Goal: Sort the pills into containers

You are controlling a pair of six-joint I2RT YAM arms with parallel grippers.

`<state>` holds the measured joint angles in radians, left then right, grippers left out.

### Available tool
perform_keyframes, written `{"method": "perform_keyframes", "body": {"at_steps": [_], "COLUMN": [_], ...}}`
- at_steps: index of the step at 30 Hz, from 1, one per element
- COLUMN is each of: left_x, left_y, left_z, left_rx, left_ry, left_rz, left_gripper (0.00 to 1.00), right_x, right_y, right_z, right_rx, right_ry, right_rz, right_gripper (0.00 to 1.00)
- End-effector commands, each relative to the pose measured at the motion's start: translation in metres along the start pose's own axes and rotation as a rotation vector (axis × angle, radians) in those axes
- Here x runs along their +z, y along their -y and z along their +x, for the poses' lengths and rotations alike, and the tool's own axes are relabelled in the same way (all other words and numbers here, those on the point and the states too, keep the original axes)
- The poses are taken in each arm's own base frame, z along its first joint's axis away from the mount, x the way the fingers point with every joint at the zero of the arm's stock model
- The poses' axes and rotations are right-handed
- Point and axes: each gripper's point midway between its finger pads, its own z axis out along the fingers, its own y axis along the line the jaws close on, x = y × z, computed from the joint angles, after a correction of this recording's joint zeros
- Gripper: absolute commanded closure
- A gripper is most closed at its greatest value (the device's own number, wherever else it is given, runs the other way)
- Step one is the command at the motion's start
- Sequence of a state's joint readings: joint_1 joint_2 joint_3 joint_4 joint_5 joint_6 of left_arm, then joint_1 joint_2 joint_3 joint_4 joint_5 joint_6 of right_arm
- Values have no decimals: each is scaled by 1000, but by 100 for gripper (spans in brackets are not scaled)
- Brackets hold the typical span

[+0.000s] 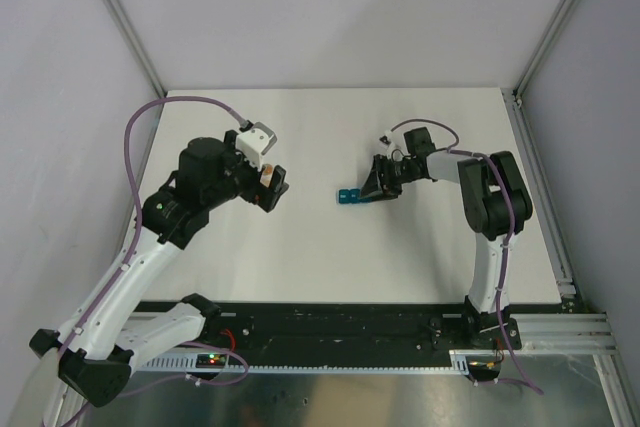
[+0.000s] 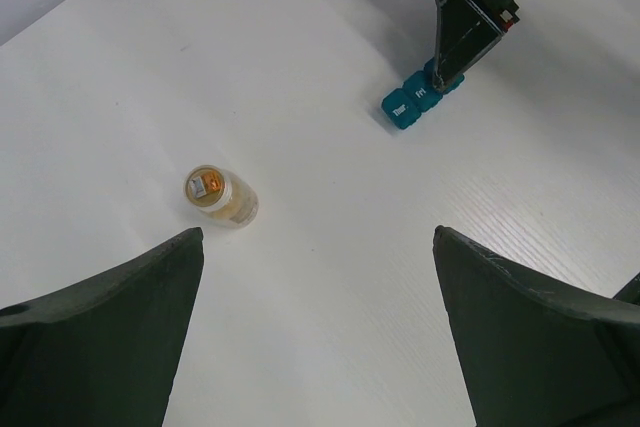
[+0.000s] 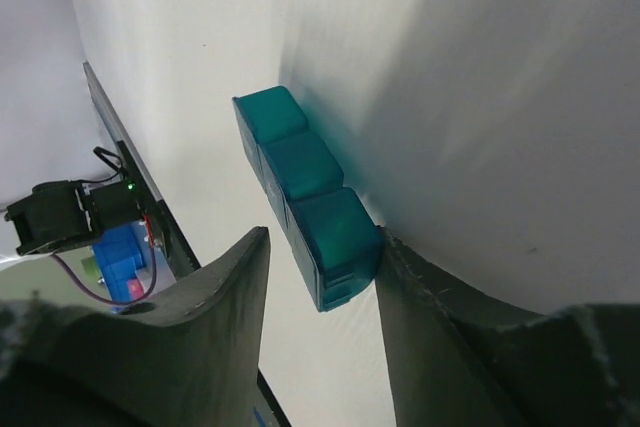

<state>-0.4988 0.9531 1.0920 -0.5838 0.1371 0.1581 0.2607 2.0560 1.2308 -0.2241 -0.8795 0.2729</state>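
The teal three-compartment container strip [image 1: 349,195] lies on the white table with its lids closed. It also shows in the left wrist view [image 2: 420,100] and the right wrist view [image 3: 300,182]. My right gripper [image 1: 378,187] is low over the table, open and straddling the strip's near end compartment [image 3: 322,247]. One finger [image 3: 420,327] touches the strip's side and the other stands a little apart. My left gripper [image 2: 318,232] is open and empty, held above the table. A small round orange-tan bottle [image 2: 220,195] stands upright ahead of it. No loose pills show.
The table [image 1: 330,257] is walled by grey panels at the back and both sides. A black rail [image 1: 340,322] runs along the near edge by the arm bases. Purple cables loop off both arms.
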Motion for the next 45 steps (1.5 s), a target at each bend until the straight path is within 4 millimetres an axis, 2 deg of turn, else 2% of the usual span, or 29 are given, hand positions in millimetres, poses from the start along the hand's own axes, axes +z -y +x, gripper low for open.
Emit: {"method": "perform_keyframes", "body": {"at_steps": [1,6,26,32,45], "left_x": [-3,-3,-3,-4,-5], "left_y": [-3,-2,-4,-5,-14], "left_z": [-11,-11,-8,-8,-5], "left_rx": [7,7,5,6,-4], "left_ry": [54,57,54,57,55], "left_rz": [-6,-3,-6,-13,-67], "left_gripper": [0,0,0,0,0], "right_x": [-2,-4,-17,-23,-50], "right_y": [7,9,17,20,19], "right_z": [-7,-8,-10,-13,-26], "right_rx": [-2,0,0,-23,-110], "right_ry": [13,16,31,46,108], "right_rz": [28,30,76,123,239], "right_gripper": [48,43,37,29,13]}}
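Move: The three-lid pill box lies on the table just off my right fingertips, its near end still between them; its middle is about 3 cm to my right hand's left and 2 cm below, level with it fore and aft. The pill bottle stands about 17 cm to the left of the box and 2 cm farther out. From my left hand, the box is about 9 cm ahead, 17 cm to the right and 26 cm below. I finish letting go of the pill box, my right fingers spreading from about half open to nearly wide. I draw the right hand back to the right, off the near end of the box, slowly and level at first, then quicker with a slight rise and a little forward, about 4 cm in all, while the fingertips dip by roughly 10 degrees and come clear. ##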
